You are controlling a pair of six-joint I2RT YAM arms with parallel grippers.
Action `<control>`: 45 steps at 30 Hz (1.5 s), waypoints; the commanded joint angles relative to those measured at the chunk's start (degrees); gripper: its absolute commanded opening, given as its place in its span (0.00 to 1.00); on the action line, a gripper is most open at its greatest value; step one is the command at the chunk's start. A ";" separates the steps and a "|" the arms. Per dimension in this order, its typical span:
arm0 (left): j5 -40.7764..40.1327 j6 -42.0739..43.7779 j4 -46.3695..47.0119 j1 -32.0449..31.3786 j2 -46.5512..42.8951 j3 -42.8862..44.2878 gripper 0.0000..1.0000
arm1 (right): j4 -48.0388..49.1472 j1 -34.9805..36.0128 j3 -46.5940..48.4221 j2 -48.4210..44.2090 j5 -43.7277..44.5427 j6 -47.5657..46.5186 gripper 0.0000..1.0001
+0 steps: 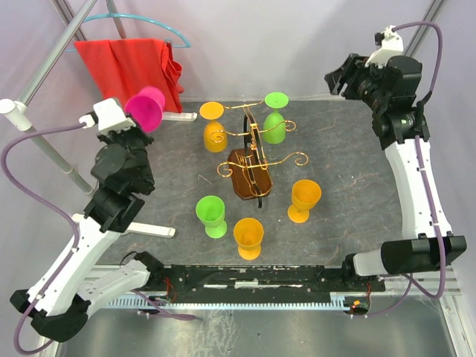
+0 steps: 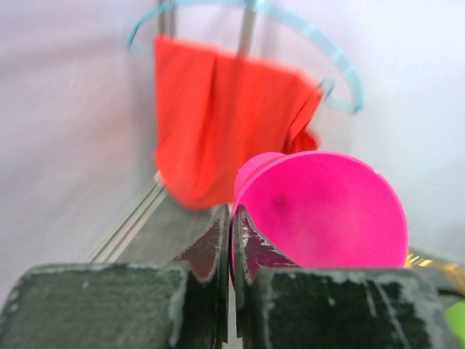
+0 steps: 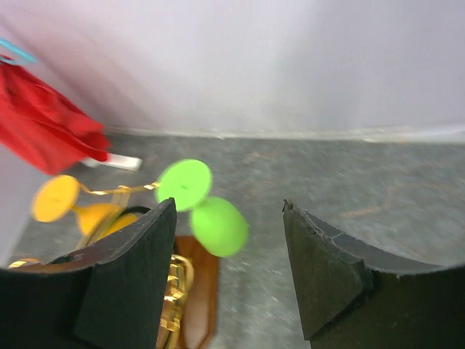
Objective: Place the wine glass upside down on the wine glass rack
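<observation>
A pink wine glass (image 1: 146, 108) hangs in the air at the back left, tilted, its bowl (image 2: 327, 211) open toward the wrist camera. My left gripper (image 2: 231, 211) is shut on its rim wall. The wine glass rack (image 1: 249, 160), gold wire arms on a brown wooden base, stands mid-table to the right of the pink glass. A green glass (image 1: 275, 123) and an orange glass (image 1: 214, 130) hang from it upside down. My right gripper (image 3: 229, 211) is open and holds nothing, raised over the back right corner (image 1: 338, 74), looking down at the green glass (image 3: 211, 218).
Three glasses stand upright in front of the rack: green (image 1: 210, 216), orange (image 1: 248, 236) and orange (image 1: 304, 199). A red cloth (image 1: 130, 67) on a blue hanger hangs behind the left gripper. A metal frame pole (image 1: 44, 141) runs along the left.
</observation>
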 commanded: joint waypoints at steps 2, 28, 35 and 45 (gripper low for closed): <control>18.45 17.96 32.01 -0.18 6.72 1.42 0.03 | 10.00 1.57 5.83 4.52 -14.80 18.15 0.68; 43.95 30.13 78.04 -3.52 37.31 3.81 0.03 | 46.68 12.50 10.42 19.50 -27.19 70.66 0.67; 45.19 30.40 78.51 -4.30 37.18 3.14 0.03 | 47.15 12.92 12.41 22.73 -24.78 68.80 0.67; 46.22 28.74 77.84 -5.23 35.59 1.47 0.03 | 49.84 13.18 17.78 29.35 -24.37 70.82 0.67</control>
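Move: My left hand already holds the pink wine glass by its rim; my open right gripper, where the glass is headed, is about 51 cm to the right, 14 cm ahead and roughly level. From this hand the rack stands about 26 cm right, 3 ahead and 25 lower, its hung orange glass 15 right, 11 ahead and 18 lower. From my right hand the pink glass is about 49 cm left and 8 back, near its height; the hung green glass is 17 left, straight abeam and 17 lower. I swing the pink glass some 23 cm right with my left hand, also about 10 cm forward and 7 up to above the rack's far side, tipping the fingers up some 40 degrees and keeping the rim pinched. My right hand comes about 21 cm left to meet it, rising some 12 cm before dipping a little, rolling left side up and turning counter-clockwise, fingers staying open as they close in on the stem. ##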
